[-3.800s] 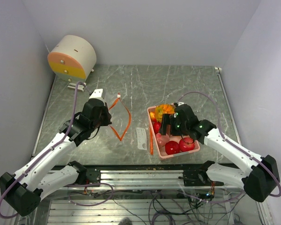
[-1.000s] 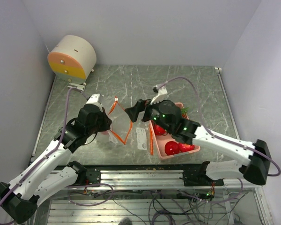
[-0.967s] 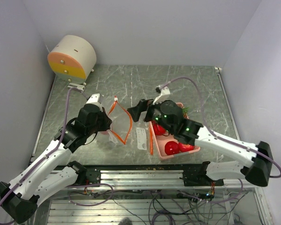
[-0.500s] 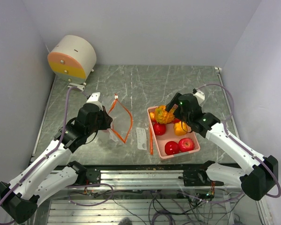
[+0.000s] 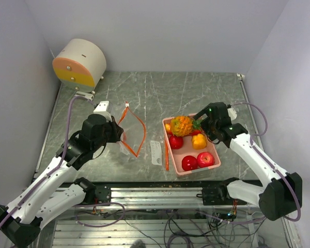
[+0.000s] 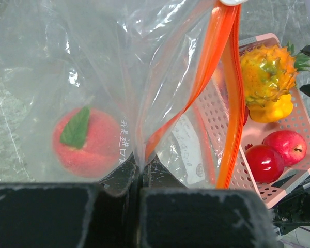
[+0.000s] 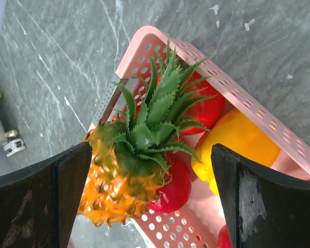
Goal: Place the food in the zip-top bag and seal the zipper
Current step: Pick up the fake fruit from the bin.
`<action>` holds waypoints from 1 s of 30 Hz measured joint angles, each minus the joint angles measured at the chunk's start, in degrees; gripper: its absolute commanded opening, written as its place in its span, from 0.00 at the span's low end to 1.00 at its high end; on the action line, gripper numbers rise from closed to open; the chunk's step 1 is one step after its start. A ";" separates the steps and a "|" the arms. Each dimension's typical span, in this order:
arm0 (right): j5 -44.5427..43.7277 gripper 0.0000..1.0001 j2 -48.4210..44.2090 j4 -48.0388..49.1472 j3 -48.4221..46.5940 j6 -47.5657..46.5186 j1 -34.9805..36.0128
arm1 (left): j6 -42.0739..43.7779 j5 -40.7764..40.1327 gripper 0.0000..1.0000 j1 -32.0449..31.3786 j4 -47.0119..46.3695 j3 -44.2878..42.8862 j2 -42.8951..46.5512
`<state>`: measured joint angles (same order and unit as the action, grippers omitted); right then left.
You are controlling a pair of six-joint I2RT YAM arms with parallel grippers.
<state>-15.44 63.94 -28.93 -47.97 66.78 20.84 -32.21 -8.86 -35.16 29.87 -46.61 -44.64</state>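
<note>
The clear zip-top bag (image 5: pixel 136 135) with an orange zipper (image 6: pixel 227 93) lies left of the pink basket (image 5: pixel 171 164). My left gripper (image 6: pixel 142 168) is shut on the bag's edge, holding its mouth up. A pink peach (image 6: pixel 88 142) lies inside the bag. In the basket are a bumpy orange fruit with green leaves (image 5: pixel 182 125), a yellow pepper (image 5: pixel 199 141) and red apples (image 5: pixel 189 163). My right gripper (image 7: pixel 151 152) hangs open over the basket. Its fingers straddle the bumpy orange fruit (image 7: pixel 121 175) without touching it, beside the pepper (image 7: pixel 237 139) and an apple (image 7: pixel 175 183).
A round white drum with an orange and yellow face (image 5: pixel 80 63) stands at the back left corner. Grey walls close the table on three sides. A metal rail (image 5: pixel 155 194) runs along the near edge by the arm bases.
My right arm has swung from above the bag's mouth back to the basket and now hovers open over the bumpy orange fruit. The left gripper keeps its hold on the bag.
</note>
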 measured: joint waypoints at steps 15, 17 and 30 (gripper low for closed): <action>6.58 0.96 9.53 9.64 2.12 1.57 -3.61 | 0.52 0.15 0.07 0.00 0.46 -0.61 -0.20; 6.25 0.93 10.21 11.32 3.21 1.57 -3.63 | 0.52 0.15 0.07 0.00 0.63 -0.74 -0.20; 4.68 0.15 6.84 14.82 6.40 -0.24 -3.69 | 0.48 0.15 0.07 0.00 1.62 -1.77 -0.13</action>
<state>-10.76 70.78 -14.11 -41.56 66.54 17.15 -31.73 -8.71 -35.16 31.48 -48.38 -44.77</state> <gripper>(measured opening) 0.348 0.072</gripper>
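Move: The right hand, open and empty, hangs over the far right part of the bin. The pineapple it goes for has its body some 8 cm to the left, 2 cm ahead and 8 cm below; its green leaves reach almost under the fingers. The yellow pepper sits 5 cm back, about 1 cm left, and the red plum 5 cm back, 11 cm left, both about 11 cm down. From the left hand the pineapple lies about 27 cm right, 8 cm ahead and 14 cm lower. The right hand sinks about 6 cm, easing some 3 cm forward early on, so that its wide-open fingers come down around the pineapple's leafy top near the bin's far right corner. Near the bottom the fingers close on the green leaves and pinch them together, and with the grip still tightening the hand starts up again by about 2 cm, its wrist hardly turning. ##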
